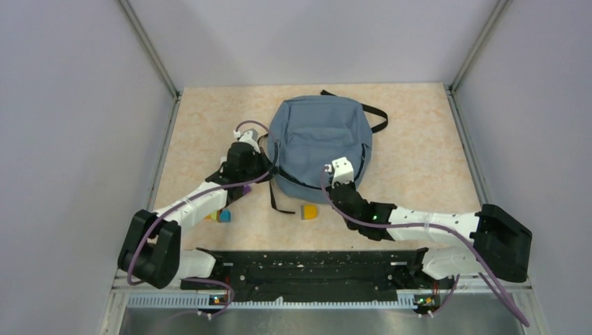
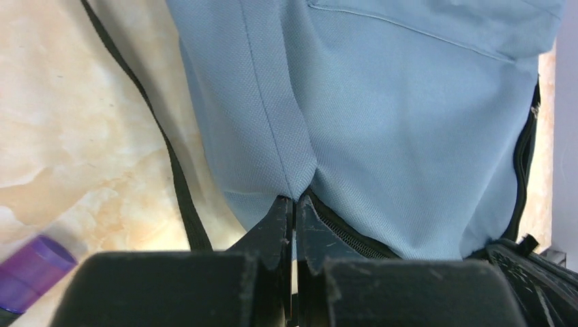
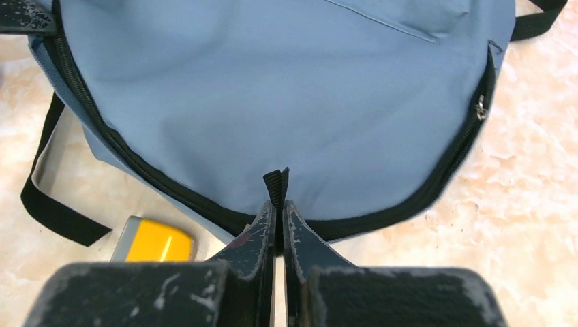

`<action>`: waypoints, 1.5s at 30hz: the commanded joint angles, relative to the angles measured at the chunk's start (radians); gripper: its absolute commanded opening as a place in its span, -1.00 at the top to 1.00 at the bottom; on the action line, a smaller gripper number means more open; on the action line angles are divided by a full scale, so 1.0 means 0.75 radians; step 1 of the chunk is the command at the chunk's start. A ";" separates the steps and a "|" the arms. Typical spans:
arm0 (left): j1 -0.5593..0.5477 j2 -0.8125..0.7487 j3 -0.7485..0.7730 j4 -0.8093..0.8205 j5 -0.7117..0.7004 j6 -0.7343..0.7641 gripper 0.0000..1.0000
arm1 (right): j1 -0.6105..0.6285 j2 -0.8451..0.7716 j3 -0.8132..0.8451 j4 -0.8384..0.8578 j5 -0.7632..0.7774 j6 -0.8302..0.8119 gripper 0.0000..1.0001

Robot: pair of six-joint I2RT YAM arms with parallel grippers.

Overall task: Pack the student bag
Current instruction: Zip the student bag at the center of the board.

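Observation:
The student bag [image 1: 321,136] lies flat mid-table, blue-grey, with its black zip track along the near rim. My left gripper [image 1: 269,165] is at its left edge. In the left wrist view the left gripper [image 2: 294,201] is shut on a pinch of the student bag's fabric [image 2: 382,102] just above the zip. My right gripper [image 1: 334,184] is at the near rim. In the right wrist view the right gripper [image 3: 279,204] is shut on a short black webbing tab [image 3: 276,182] standing up from the student bag [image 3: 272,88]. A metal zip slider [image 3: 481,107] sits on the right side.
A yellow and grey block [image 1: 308,211] lies just in front of the bag; the same block [image 3: 155,242] shows left of my right fingers. A blue cube [image 1: 225,215] sits under the left arm. A purple item [image 2: 34,269] and a black strap [image 2: 174,177] lie left of the bag.

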 commanded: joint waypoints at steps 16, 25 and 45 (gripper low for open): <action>0.120 0.360 0.465 0.113 -0.087 0.296 0.98 | -0.345 -0.042 0.039 0.107 -0.270 0.088 1.00; -0.020 0.125 0.233 0.239 -0.121 0.358 -0.44 | -0.345 -0.035 0.030 0.135 -0.405 0.090 1.00; -0.486 0.158 -0.125 0.903 0.120 1.174 -0.58 | -0.347 -0.058 0.051 0.088 -0.469 0.128 1.00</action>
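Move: The left hand holds the bag's left edge; the front zipper stretch it will go to lies about 11 cm to its right, 4 cm back and slightly lower. The right hand's pinched black tab is some 17 cm to the left hand's right and 6 cm back. From the right hand, the right zip pull lies about 8 cm ahead and 9 cm right, roughly level; the yellow block is 4 cm back, 8 cm left, on the table some 8 cm below. Forward first, the left hand carries the bag's left edge about 8 cm, opens wide and lets go, then arcs back and right, rising before it sinks over the front zipper beside the right hand, rolling strongly and swinging its fingers rightward and flatter. The right hand, still pinching the black tab, pushes about 4 cm forward and 3 right, then eases back 2 cm leftward and holds. ##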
